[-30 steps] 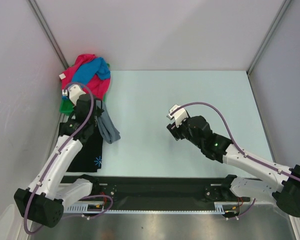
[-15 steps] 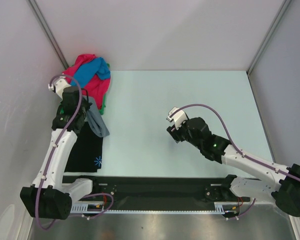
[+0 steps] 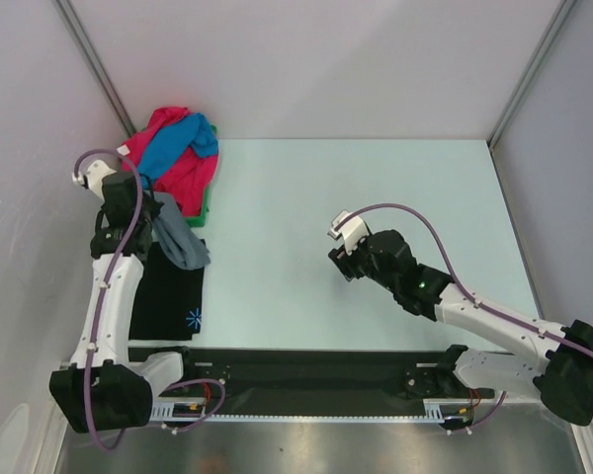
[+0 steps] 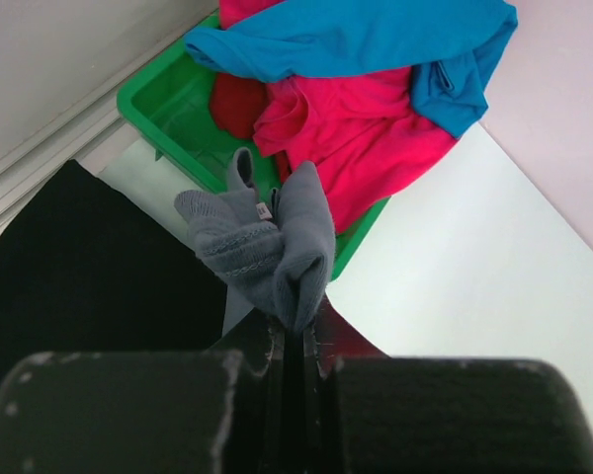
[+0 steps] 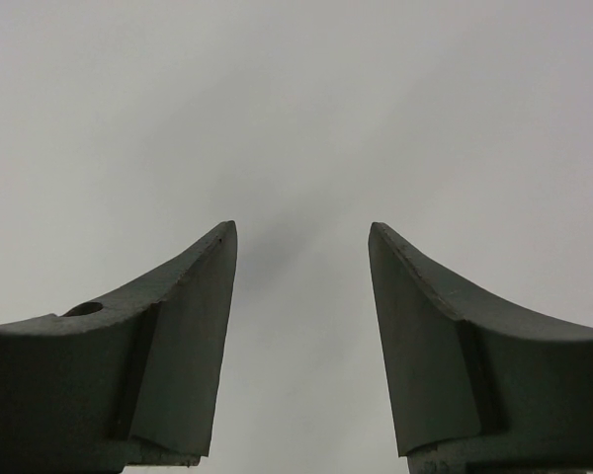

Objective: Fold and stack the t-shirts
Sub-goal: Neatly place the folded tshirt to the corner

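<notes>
My left gripper (image 4: 298, 331) (image 3: 146, 203) is shut on a bunched slate-grey t-shirt (image 4: 277, 237) (image 3: 178, 239), which hangs from its fingers at the table's left edge. Below it lies a flat black t-shirt (image 3: 168, 291) (image 4: 79, 257) with a small blue-white print. A bright pink t-shirt (image 3: 183, 170) (image 4: 366, 128) and a blue one (image 3: 178, 143) (image 4: 356, 35) are heaped in the back left corner. My right gripper (image 3: 342, 259) (image 5: 301, 296) stands open over bare table at mid-right, with nothing between its fingers.
A green plastic tray (image 3: 206, 205) (image 4: 163, 99) sits under the pink and blue heap. Grey walls close in the left, back and right sides. The pale table top (image 3: 376, 188) stretches between the two arms.
The left arm has swung left and back toward the wall, carrying the grey t-shirt with it. The right arm has not moved.
</notes>
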Controlling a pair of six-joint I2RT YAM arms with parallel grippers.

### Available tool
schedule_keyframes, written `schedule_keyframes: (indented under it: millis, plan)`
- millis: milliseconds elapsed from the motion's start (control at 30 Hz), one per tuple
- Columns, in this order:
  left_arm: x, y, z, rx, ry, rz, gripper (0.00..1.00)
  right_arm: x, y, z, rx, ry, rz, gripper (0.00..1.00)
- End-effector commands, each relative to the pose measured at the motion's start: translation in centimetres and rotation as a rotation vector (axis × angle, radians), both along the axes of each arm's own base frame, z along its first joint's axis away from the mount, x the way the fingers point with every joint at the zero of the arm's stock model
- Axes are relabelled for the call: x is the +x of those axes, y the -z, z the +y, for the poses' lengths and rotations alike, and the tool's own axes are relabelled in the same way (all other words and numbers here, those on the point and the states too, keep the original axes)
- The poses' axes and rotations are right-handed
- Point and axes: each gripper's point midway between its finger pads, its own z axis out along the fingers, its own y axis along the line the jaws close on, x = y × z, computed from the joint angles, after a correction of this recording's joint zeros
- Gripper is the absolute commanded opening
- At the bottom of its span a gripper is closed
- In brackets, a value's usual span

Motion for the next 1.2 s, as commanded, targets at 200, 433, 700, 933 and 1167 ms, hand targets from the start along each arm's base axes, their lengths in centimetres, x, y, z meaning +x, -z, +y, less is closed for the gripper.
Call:
schedule_keyframes:
  millis: [200,433,700,933,1167]
  plan:
    - [-1.4,0.6,2.4,-0.080,-0.127,-0.068,0.00,0.6,-0.9,0.5,0.054,-0.011,-0.018,0.60]
    - [-4.4,3.3,4.5,-0.143,-0.290,-0.035,0.00,0.4,-0.8,0.8,0.059,-0.026,-0.005,0.61]
    - [-7.9,5.8,5.9,-0.201,-0.451,-0.007,0.00,-0.1,-0.8,2.1,0.094,-0.061,0.033,0.61]
    - [-10.7,9.3,5.7,-0.277,-0.559,0.011,0.00,-1.4,-0.4,7.6,0.180,-0.133,0.136,0.61]
    - [-12.8,11.8,5.4,-0.374,-0.642,-0.011,0.00,-4.0,0.6,11.8,0.232,-0.251,0.229,0.61]
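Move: Behind and well below the left hand, which holds the folded grey t-shirt by one end, the black t-shirt it is taken to lies about 13 cm back, a centimetre right and 24 cm down. Its blue star print is some 18 cm back and 10 cm right of the hand. The green bin of red and blue shirts stands about 15 cm ahead, straight on. From the right hand, the black t-shirt is roughly 41 cm left, 5 cm back and 17 cm below. Drawing back from the green bin while sinking, the left hand brings the grey t-shirt over the black one, about 12 cm back and 12 cm down. It also drifts 5 cm left before going straight back and down, and swings some 35 degrees counter-clockwise, its left side dipping, fingers still shut on the cloth. Late on, the empty, open right hand starts left towards the black t-shirt, about 9 cm, easing back and down. ##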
